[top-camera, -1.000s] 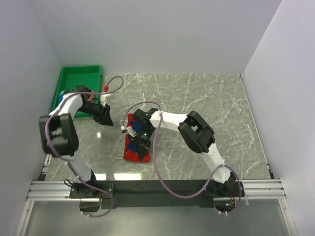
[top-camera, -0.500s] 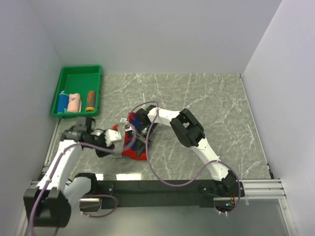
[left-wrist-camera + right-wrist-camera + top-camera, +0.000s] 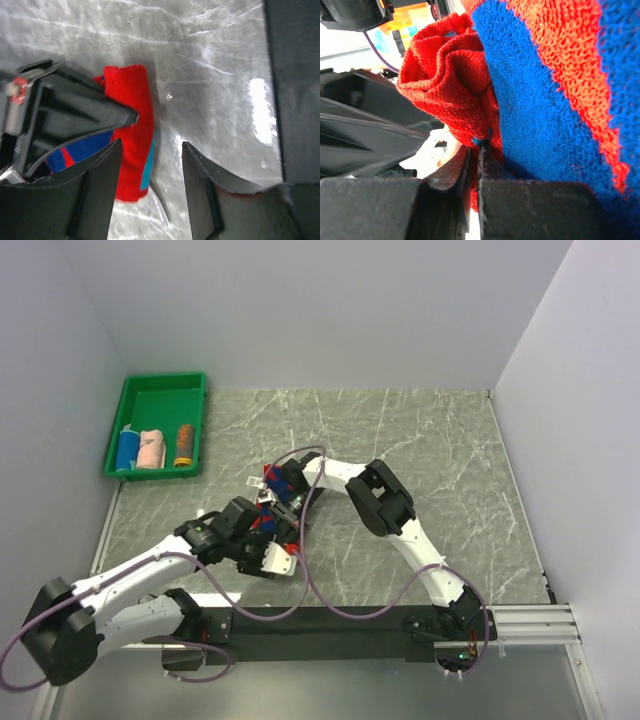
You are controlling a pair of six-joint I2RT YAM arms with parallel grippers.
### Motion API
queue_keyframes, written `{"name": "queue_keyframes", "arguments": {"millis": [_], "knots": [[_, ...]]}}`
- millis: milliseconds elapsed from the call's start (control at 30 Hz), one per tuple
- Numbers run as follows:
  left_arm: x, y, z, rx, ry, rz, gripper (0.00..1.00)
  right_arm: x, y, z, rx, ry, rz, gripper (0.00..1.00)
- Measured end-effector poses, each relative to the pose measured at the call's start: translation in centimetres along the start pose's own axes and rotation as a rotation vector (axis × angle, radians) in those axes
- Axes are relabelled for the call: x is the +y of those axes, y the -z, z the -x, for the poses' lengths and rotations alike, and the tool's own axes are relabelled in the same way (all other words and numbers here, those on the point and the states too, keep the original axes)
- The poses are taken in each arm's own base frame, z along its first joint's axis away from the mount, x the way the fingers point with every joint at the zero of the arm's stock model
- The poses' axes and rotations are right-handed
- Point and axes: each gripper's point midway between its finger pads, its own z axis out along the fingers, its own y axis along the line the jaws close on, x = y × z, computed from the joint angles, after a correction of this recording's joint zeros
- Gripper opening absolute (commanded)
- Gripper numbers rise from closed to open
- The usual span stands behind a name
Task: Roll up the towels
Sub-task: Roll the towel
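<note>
The red-and-blue patterned towel (image 3: 260, 524) lies bunched on the marble table between the two grippers. My right gripper (image 3: 283, 502) is shut on a red fold of this towel (image 3: 445, 80), its jaws (image 3: 479, 150) pinched tight on the cloth. My left gripper (image 3: 272, 558) stands open just in front of it. In the left wrist view the towel's red rolled edge (image 3: 134, 135) reaches between the open jaws (image 3: 151, 145), close to the left finger (image 3: 102, 185). The right gripper's black body (image 3: 65, 115) covers the rest of the cloth.
A green tray (image 3: 160, 390) sits at the back left. It holds a blue roll (image 3: 128, 448), a pale pink roll (image 3: 152, 448) and an orange roll (image 3: 184, 445). White walls close the table in on three sides.
My left arm has swung from the tray down to the towel's near edge, and its jaws have opened. The right gripper kept its hold and the towel lies much as before.
</note>
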Motion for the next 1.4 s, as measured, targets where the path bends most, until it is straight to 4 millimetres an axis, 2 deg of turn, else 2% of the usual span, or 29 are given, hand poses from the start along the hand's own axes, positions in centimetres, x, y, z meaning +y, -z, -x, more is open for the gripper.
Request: {"name": "queue_keyframes", "arguments": {"millis": [133,267,367,400,467,500,533,600,767,833,900,1100,1233,1400], "knots": [[0.6,-1.9,-1.6,0.067,0.021,0.023,0.59,-0.1,0.2,0.2,-0.007,-0.002,0.001,0.00],[0.8,-2.8,-3.4,0.117,0.027,0.067,0.57,-0.1,0.3,0.3,-0.012,-0.003,0.002,0.00],[1.2,-3.0,-3.7,0.127,0.022,0.094,0.51,-0.1,0.4,0.4,-0.017,-0.002,0.005,0.00],[1.3,-3.0,-3.7,0.127,0.024,0.098,0.43,-0.2,0.4,0.4,-0.018,-0.003,0.006,0.00],[1.5,-3.0,-3.7,0.130,0.028,0.108,0.34,-0.2,0.4,0.4,-0.019,-0.002,0.009,0.01],[1.7,-3.0,-3.8,0.134,0.033,0.114,0.27,-0.2,0.4,0.4,-0.020,-0.001,0.011,0.03],[1.8,-3.1,-3.8,0.139,0.046,0.113,0.25,-0.2,0.4,0.3,-0.021,-0.001,0.017,0.09],[1.9,-3.1,-4.0,0.142,0.075,0.103,0.17,-0.2,0.5,0.3,-0.027,0.001,0.029,0.14],[2.4,-3.1,-4.2,0.131,0.169,0.021,0.06,-0.3,1.4,0.4,-0.062,-0.004,0.058,0.39],[2.5,-3.1,-4.3,0.130,0.207,-0.019,0.01,-0.4,2.4,0.5,-0.083,-0.021,0.055,0.50],[2.6,-3.0,-4.6,0.128,0.243,-0.051,0.01,-0.4,3.5,0.7,-0.108,-0.023,0.047,0.54],[2.8,-2.6,-5.3,0.113,0.329,-0.138,0.01,-1.5,7.6,1.5,-0.197,-0.009,-0.060,0.58],[2.8,-2.5,-5.4,0.104,0.364,-0.188,0.01,-1.6,10.7,1.4,-0.293,0.019,-0.157,0.59],[3.1,-2.5,-5.5,0.082,0.466,-0.276,0.01,0.5,16.1,0.5,-0.480,0.114,-0.340,0.61]]}}
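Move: The towel's folded red near end lies just ahead of the open left hand, about 3 cm farther out, hardly off to the side and some 4 cm below. The closed right fingers still pinch that end; its middle is only 1 cm or so to their left. The towel's body stretches away, its middle about 13 cm ahead of the left hand and 6 cm below. The table's near edge is roughly 11 cm behind the left hand. The towel's folded near end passes from right hand to left: the left hand sinks about 4 cm while easing forward, and shuts its fingers on the fold. Only then does the right hand open and draw off forward, right and finally up. The left keeps its pinch, creeping forward as its wrist rolls the top over forward by some 30 degrees. ##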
